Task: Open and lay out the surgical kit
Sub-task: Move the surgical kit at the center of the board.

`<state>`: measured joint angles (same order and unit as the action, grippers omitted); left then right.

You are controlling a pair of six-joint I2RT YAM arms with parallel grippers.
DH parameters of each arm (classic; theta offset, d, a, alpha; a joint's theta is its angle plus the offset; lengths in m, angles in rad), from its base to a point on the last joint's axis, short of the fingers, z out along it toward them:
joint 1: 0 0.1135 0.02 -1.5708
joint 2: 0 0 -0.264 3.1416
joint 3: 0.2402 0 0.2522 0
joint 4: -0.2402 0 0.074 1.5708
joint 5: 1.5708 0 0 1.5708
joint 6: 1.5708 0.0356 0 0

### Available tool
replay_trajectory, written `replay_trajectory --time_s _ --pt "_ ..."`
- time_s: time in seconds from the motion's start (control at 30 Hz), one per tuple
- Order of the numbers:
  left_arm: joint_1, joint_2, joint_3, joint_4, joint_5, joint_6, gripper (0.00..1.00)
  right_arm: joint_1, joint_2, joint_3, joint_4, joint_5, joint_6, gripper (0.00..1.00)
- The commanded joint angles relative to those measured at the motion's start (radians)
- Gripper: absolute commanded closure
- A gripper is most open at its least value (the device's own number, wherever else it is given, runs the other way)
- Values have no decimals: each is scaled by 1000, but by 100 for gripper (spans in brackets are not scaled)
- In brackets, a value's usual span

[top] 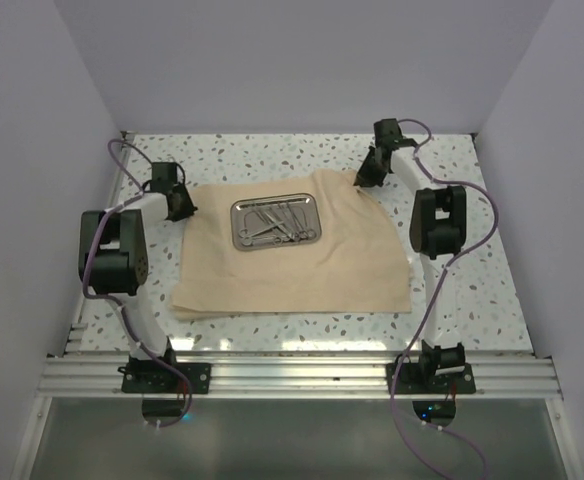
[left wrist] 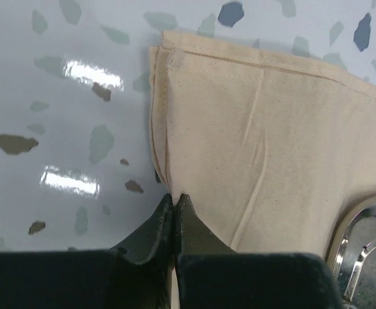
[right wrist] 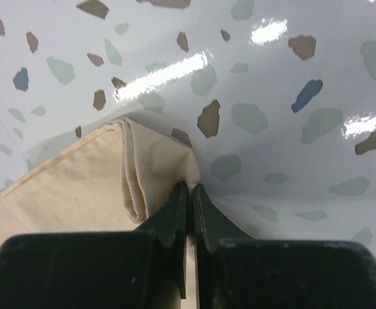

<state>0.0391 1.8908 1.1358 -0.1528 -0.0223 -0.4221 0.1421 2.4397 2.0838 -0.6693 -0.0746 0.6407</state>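
Note:
The tan cloth wrap (top: 302,265) lies spread on the speckled table. A shiny steel tray (top: 276,221) with several slim metal instruments (top: 275,224) sits on its far half. My left gripper (top: 179,203) is shut on the cloth's far left edge (left wrist: 175,135); its jaws pinch the hem, and the tray rim (left wrist: 362,238) shows at lower right. My right gripper (top: 367,172) is shut on the cloth's far right corner (right wrist: 143,167), which is bunched and lifted a little off the table.
White walls close in the table (top: 492,290) on three sides. An aluminium rail (top: 292,375) with both arm bases runs along the near edge. Cables loop beside each arm.

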Motion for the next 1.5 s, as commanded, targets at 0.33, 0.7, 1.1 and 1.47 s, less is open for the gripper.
replay_trajectory --time_s 0.33,0.7,1.1,1.47 --pt "28 269 487 -105 5 56 100 -91 177 331 -84 99 80 100" --pt "36 398 777 -177 -17 -30 74 -116 225 458 108 78 122 2" --pt "36 -97 351 -257 -211 -4 18 -105 -430 -400 162 121 59 2" --pt "35 -636 -198 -384 -84 -44 23 11 -987 -922 2 111 63 2"
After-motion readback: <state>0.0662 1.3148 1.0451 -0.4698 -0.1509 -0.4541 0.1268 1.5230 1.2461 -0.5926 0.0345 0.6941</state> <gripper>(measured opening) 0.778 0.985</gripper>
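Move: Both hands already pinch the cloth close to the board: the left on its left edge, the right at its far-right corner. The board's far edge, towards which they take the cloth, is straight ahead, roughly 30 cm from the left hand and 22 from the right. The instrument tray lies about 22 cm right and 3 back of the left hand, and 22 cm left and 13 back of the right; the cloth's far-left corner is some 9 cm straight ahead of the left hand. Keeping their pinch on the cloth, both hands drag it forward low over the board towards its far edge, the left about 15 cm and the right only some 6 cm while also easing 5 cm to its right and turning about 10 degrees clockwise, so that the left side gains on the right. Both then open and let go of the cloth, the right running on a few centimetres farther forward as it opens, and each draws well back towards its base and rises some 13 to 15 cm above where it began, fingers left open. ##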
